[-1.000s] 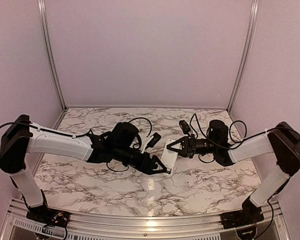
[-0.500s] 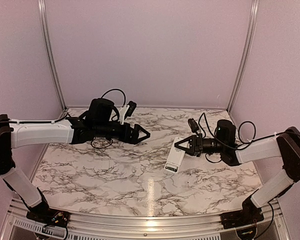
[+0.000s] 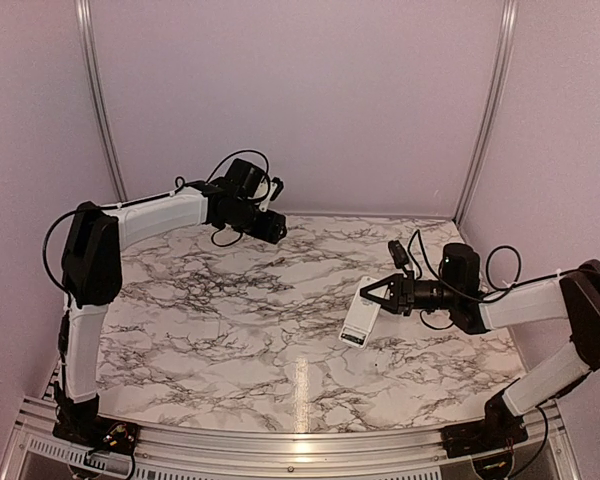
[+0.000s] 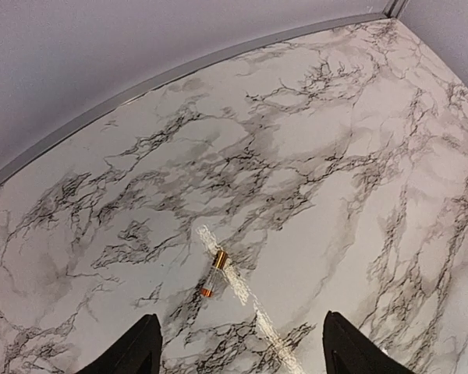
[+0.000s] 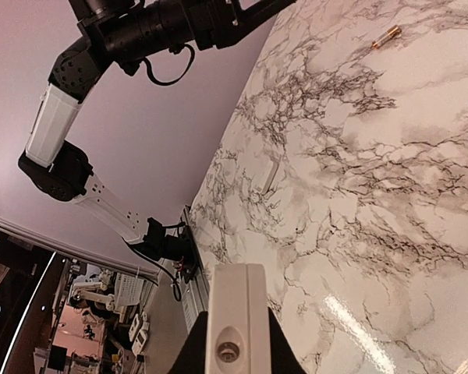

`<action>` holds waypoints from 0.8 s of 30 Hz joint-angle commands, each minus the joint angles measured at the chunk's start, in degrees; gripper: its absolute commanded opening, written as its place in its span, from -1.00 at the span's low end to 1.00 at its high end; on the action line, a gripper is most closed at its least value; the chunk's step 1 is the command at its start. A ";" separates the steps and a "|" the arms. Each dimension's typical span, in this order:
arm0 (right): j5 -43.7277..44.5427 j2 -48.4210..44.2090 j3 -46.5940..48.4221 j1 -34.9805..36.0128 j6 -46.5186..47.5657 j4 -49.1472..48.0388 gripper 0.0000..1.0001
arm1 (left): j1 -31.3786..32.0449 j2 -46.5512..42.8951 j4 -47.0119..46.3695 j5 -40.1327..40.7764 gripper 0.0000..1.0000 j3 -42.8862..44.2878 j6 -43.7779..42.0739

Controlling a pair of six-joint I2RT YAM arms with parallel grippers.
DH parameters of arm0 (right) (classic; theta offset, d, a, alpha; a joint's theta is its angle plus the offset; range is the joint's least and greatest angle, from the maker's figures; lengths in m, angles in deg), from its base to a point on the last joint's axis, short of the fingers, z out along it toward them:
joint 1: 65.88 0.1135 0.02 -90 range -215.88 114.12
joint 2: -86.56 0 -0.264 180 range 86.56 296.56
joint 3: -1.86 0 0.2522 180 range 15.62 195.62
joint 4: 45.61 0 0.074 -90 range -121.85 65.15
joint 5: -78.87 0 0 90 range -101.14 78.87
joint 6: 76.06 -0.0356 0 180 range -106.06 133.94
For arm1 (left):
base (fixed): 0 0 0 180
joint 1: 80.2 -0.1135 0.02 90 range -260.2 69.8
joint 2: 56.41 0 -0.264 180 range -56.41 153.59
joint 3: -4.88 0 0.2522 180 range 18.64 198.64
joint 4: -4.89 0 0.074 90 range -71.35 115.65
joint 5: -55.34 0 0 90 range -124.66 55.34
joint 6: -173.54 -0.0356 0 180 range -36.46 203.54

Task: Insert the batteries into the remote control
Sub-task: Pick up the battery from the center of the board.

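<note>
One battery [image 4: 213,273], a small cylinder with copper-coloured ends, lies on the marble ahead of my left gripper [image 4: 242,354]. That gripper is open, its black fingertips [image 4: 132,352] wide apart and empty. In the top view the left gripper [image 3: 273,228] hovers high over the table's back. The right wrist view shows the same battery [image 5: 386,37] far off. My right gripper [image 3: 377,297] is shut on one end of the white remote control [image 3: 357,318], holding it above the table's right half. In the right wrist view the remote control [image 5: 235,304] stands edge-on in the right gripper [image 5: 235,348].
A bright strip of glare [image 5: 267,178] lies on the marble table [image 3: 230,330] between the remote and the front rail. Lilac walls and metal posts [image 3: 98,100] close the back and sides. The left arm [image 5: 148,27] spans the top of the right wrist view.
My left arm has moved away from the remote and swung up to the back of the table. The right gripper has carried the remote slightly right.
</note>
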 commanded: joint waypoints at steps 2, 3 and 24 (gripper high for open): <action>-0.96 -0.89 0.47 -0.71 2.11 0.78 -1.00 | -0.97 5.81 6.84 0.92 0.38 4.60 -7.25; -1.03 -0.60 0.57 -0.75 2.24 0.84 -1.00 | -1.09 7.00 6.88 0.77 0.33 5.34 -7.95; -2.53 2.30 1.70 -0.73 1.63 0.09 -1.00 | -3.80 21.34 4.18 -4.25 -0.05 15.57 -12.84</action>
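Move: The battery on the board lies about 8 cm ahead of the empty left hand, a shade to its right, and some 16 cm below. The remote control, held in the other gripper, has its middle roughly 25 cm back of the left hand and 17 cm to its right, at about the same height. From the right hand the battery is around 28 cm ahead, 19 cm to the left and 16 cm down. Down towards the battery goes the open left hand, with no touch yet: it sinks about 11 cm, fast at first and then easing, and creeps some 4 cm forward, mostly near the end. The wrist turns some 15 degrees so the fingers point more steeply down, while they narrow to about half open. The right hand keeps its hold on the remote. ##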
